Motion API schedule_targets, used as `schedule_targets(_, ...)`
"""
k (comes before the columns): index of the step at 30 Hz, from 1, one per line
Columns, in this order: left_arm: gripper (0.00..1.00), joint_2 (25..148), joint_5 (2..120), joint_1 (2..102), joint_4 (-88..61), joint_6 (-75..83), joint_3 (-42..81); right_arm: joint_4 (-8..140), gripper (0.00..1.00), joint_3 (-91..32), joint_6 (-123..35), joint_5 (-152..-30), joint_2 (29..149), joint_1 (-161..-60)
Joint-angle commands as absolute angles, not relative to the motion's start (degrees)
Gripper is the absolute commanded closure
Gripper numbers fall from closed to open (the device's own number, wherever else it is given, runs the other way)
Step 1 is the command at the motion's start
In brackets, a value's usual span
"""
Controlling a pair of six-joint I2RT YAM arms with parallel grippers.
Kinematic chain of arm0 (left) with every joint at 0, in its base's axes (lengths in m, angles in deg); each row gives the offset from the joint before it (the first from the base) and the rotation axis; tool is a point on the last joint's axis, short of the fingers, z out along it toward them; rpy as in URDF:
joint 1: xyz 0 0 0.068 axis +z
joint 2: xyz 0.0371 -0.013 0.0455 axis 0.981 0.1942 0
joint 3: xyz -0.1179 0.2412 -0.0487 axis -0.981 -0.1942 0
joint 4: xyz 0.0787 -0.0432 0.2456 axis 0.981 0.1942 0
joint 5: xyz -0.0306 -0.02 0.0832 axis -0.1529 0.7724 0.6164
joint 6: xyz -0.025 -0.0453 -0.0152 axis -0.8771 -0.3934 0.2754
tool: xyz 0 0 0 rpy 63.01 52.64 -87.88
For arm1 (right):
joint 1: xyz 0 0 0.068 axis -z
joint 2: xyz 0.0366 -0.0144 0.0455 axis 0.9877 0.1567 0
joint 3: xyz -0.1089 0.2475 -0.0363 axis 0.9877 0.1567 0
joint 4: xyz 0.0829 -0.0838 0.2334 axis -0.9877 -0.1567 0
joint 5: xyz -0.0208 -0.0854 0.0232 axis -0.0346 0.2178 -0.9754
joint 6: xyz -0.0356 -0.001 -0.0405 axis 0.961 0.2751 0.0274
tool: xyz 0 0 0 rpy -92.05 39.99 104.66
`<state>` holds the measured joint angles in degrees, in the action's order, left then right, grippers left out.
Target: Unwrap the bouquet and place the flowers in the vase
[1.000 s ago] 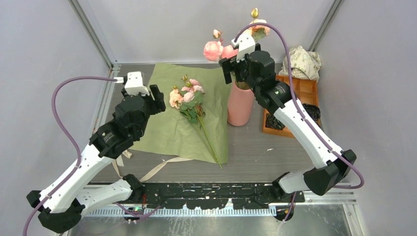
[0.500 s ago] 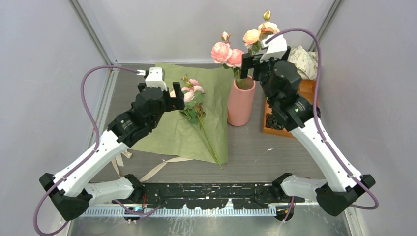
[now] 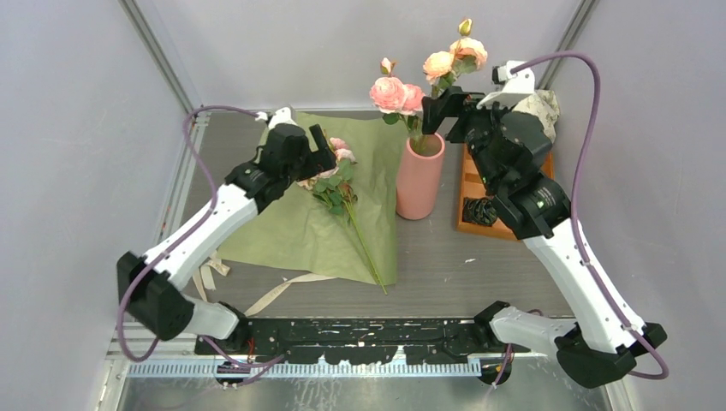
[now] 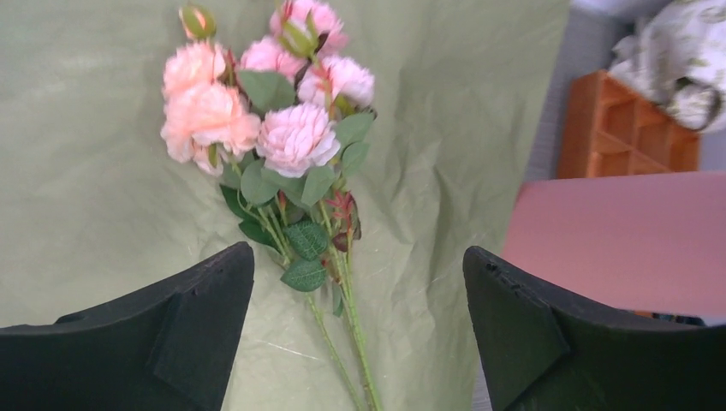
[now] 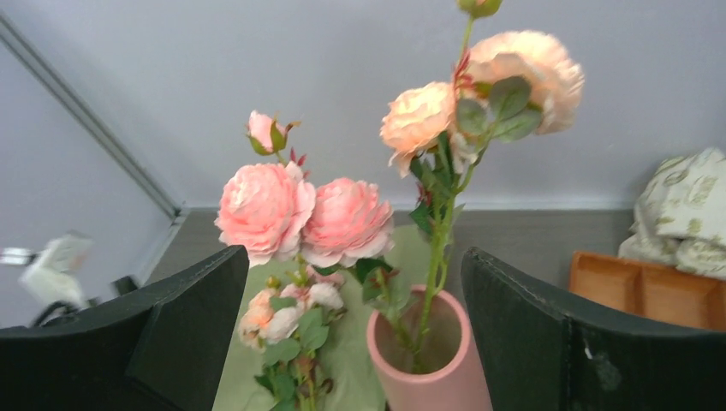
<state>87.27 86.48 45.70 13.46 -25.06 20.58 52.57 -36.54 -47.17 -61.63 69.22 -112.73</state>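
The bouquet's paper (image 3: 291,231) lies unfolded on the table, olive green side up. On it rest some of the flowers (image 3: 330,171), pink roses on leafy stems (image 4: 282,128). My left gripper (image 3: 310,152) hovers open well above their stems (image 4: 358,325), touching nothing. The vase (image 3: 419,184), a salmon-pink cylinder (image 5: 428,377), stands upright to the right of the paper with other pink and peach roses (image 3: 402,92) standing in it (image 5: 295,210). My right gripper (image 3: 445,107) is open beside those blooms, level with them and to their right (image 5: 355,334), holding nothing.
An orange compartment tray (image 3: 479,184) with a black item (image 3: 481,210) sits right of the vase. Crumpled white printed paper (image 3: 535,107) lies at the back right. A beige ribbon (image 3: 274,291) trails off the paper's near edge. Enclosure walls and metal posts stand close around.
My left arm has reached forward and right over the roses on the paper, its jaws widening. My right gripper has drawn back to the right from the vase, leaving the stems standing inside.
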Motion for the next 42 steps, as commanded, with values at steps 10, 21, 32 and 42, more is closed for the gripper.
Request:
schedule_targets(10, 0.35, 103.7, 74.2, 50.0, 22.4, -46.6, 20.2, 39.4, 0.01, -38.7, -61.7, -73.3, 76.8, -112.8)
schedule_targets(21, 0.61, 112.9, 65.8, 51.3, 19.9, -49.5, 16.8, 39.9, 0.00, -36.2, -61.9, -72.4, 76.6, -112.9)
schedule_targets(32, 0.59, 114.8, 66.5, 51.1, 17.2, -49.6, 15.7, 40.0, 0.01, -36.1, -62.1, -73.5, 76.5, -112.9)
schedule_targets(42, 0.59, 107.7, 69.1, 49.4, 19.5, -49.4, 16.8, 40.2, 0.00, -36.6, -62.4, -75.0, 76.5, -112.9)
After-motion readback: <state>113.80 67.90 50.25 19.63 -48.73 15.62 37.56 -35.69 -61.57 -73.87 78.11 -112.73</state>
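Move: The loose flowers lie on the paper with their middle, the stems just below the leaves, about 25 cm below the left hand, some 6 cm to its right and 2 cm back. Their blossoms are roughly 12 cm ahead of the left hand and 23 cm down. The vase's middle stands about 22 cm to the left hand's right, 3 cm ahead and 14 cm below. From the right hand the loose flowers' middle is some 20 cm left, 3 cm ahead and 47 cm down. Bring the left gripper down about 22 cm and slightly back towards the stems below the leaves, tipping its fingers down some 45 degrees and closing them from nearly wide to under half open. Stop low, just left of the stems, without gripping them. Meanwhile lower the empty, wide-open right gripper and shift it left, tilting it down beside the flowers already in the vase. ##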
